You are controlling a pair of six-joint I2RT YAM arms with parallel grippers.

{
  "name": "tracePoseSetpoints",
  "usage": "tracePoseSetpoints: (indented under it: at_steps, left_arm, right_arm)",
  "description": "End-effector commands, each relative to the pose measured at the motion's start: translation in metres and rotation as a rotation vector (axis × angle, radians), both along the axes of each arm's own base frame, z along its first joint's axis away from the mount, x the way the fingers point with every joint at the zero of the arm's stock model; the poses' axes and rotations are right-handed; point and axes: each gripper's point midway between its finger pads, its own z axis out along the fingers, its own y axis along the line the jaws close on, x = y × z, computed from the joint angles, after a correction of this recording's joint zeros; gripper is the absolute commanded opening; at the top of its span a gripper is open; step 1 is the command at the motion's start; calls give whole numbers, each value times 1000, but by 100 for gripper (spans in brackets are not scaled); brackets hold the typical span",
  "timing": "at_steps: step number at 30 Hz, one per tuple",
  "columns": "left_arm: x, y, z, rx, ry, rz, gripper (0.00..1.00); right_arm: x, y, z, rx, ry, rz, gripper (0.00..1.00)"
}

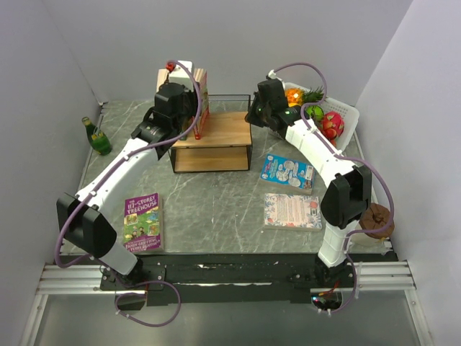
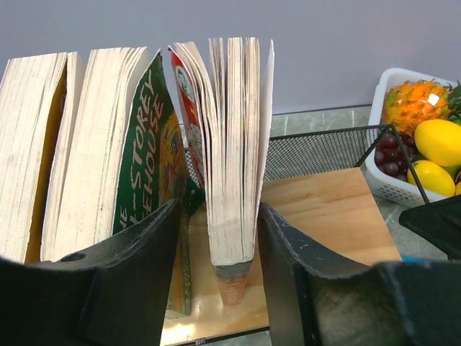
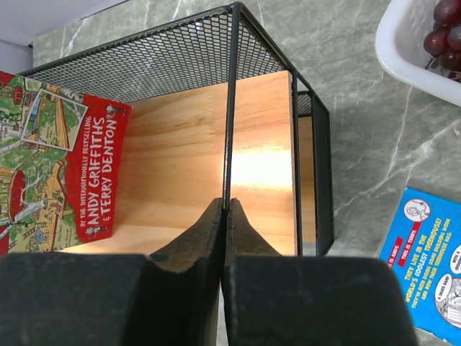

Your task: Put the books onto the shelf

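Observation:
Three books stand upright at the left end of the shelf [image 1: 216, 130]. One has a green Treehouse cover [image 2: 148, 137]. A red-covered one [image 2: 230, 144] stands between the fingers of my left gripper [image 2: 220, 204], which is open, with a gap on its left side. My right gripper [image 3: 225, 202] is shut on the thin black wire of the shelf [image 3: 187, 158] partway along its right side. A purple Treehouse book [image 1: 142, 221], a blue book [image 1: 287, 171] and a pale pink patterned book [image 1: 292, 210] lie flat on the table.
A white basket of fruit [image 1: 344, 115] stands at the back right, close to the right arm. A green bottle [image 1: 97, 137] stands by the left wall. A brown round object [image 1: 376, 218] sits at the right edge.

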Motion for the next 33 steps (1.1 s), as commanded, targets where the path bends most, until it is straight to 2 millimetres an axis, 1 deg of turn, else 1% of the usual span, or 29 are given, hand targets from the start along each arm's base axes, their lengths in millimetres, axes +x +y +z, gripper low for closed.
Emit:
tracePoseSetpoints:
  at_steps: [1,3,8,11,12,14,15,16,18,19,20,21,22,23,25,26,28,29,30,31,32,33]
  left_arm:
    - [-12,3,58,-73,-106,-18,53]
    - [-13,3,59,-76,-106,-21,54]
    - [-17,7,75,-82,-135,-10,56]
    - [-23,13,90,-101,-166,7,56]
    - [-29,15,99,-119,-183,9,56]
    - [-36,17,111,-145,-214,9,57]
    - [-45,18,123,-170,-240,1,57]
    - [-49,17,128,-184,-259,-10,57]
    - [-63,8,140,-225,-294,-66,53]
    - [-67,0,135,-236,-287,-106,51]
    - [-74,-13,137,-252,-296,-157,48]
    - [-80,-23,141,-274,-308,-202,47]
    - [-83,-33,136,-284,-297,-229,46]
    - [-88,-46,135,-296,-290,-268,41]
    - [-91,-69,123,-307,-256,-332,34]
    - [-91,-86,111,-305,-228,-364,25]
    - [-93,-106,100,-306,-195,-391,16]
    - [-90,-113,92,-300,-175,-396,9]
    - [-82,-122,77,-289,-143,-387,7]
    - [-75,-122,70,-292,-129,-341,5]
    - [-68,-128,56,-303,-94,-322,1]
    - [-62,-128,50,-310,-88,-298,1]
  right_arm:
    - [-3,-8,8,-24,-16,4,6]
    - [-4,-7,8,-22,-14,8,8]
    - [-3,-7,9,-20,-13,10,9]
    - [-3,-6,8,-25,-11,12,9]
    - [-4,-6,8,-24,-9,13,9]
    - [-4,-7,8,-28,-9,11,9]
    - [-4,-8,8,-27,-10,10,9]
    - [-4,-7,7,-28,-10,14,9]
    - [-4,-6,2,-30,0,20,9]
    - [-4,-6,3,-30,-1,20,9]
    - [-4,-6,0,-30,8,18,9]
    - [-4,-5,-2,-29,11,20,7]
    - [-4,-5,-3,-28,13,19,5]
    - [-5,-4,-4,-21,18,18,3]
    - [-7,-5,-6,-21,25,18,0]
    - [-8,-4,-7,-18,26,17,0]
    - [-10,-5,-7,-17,28,20,0]
    - [-10,-6,-8,-14,31,16,0]
    - [-12,-5,-9,-12,33,21,0]
    - [-12,-4,-9,-6,32,20,0]
    - [-13,-5,-11,-7,39,19,0]
    - [-15,-4,-13,-3,46,25,0]
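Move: Between the left hand's half-open fingers stands the red book, its middle about 5 cm ahead and 5 cm below. Beside it and at much the same depth and height, the green book is some 5 cm to the hand's left and the orange book about 9 cm left; the shelf's right rail lies about 17 cm right, 2 cm nearer and 10 cm lower. From the right hand, the red book is about 17 cm left, 7 cm ahead and 5 cm up. Lifting clear of the red book it has already let go, the left hand climbs about 13 cm while drawing back, then swings some 11 cm right over the free part of the board and starts to sink. The fingers shut on nothing as the wrist yaws about 20 degrees clockwise and rolls left side down. The right hand keeps its pinch on the shelf's right rail. ##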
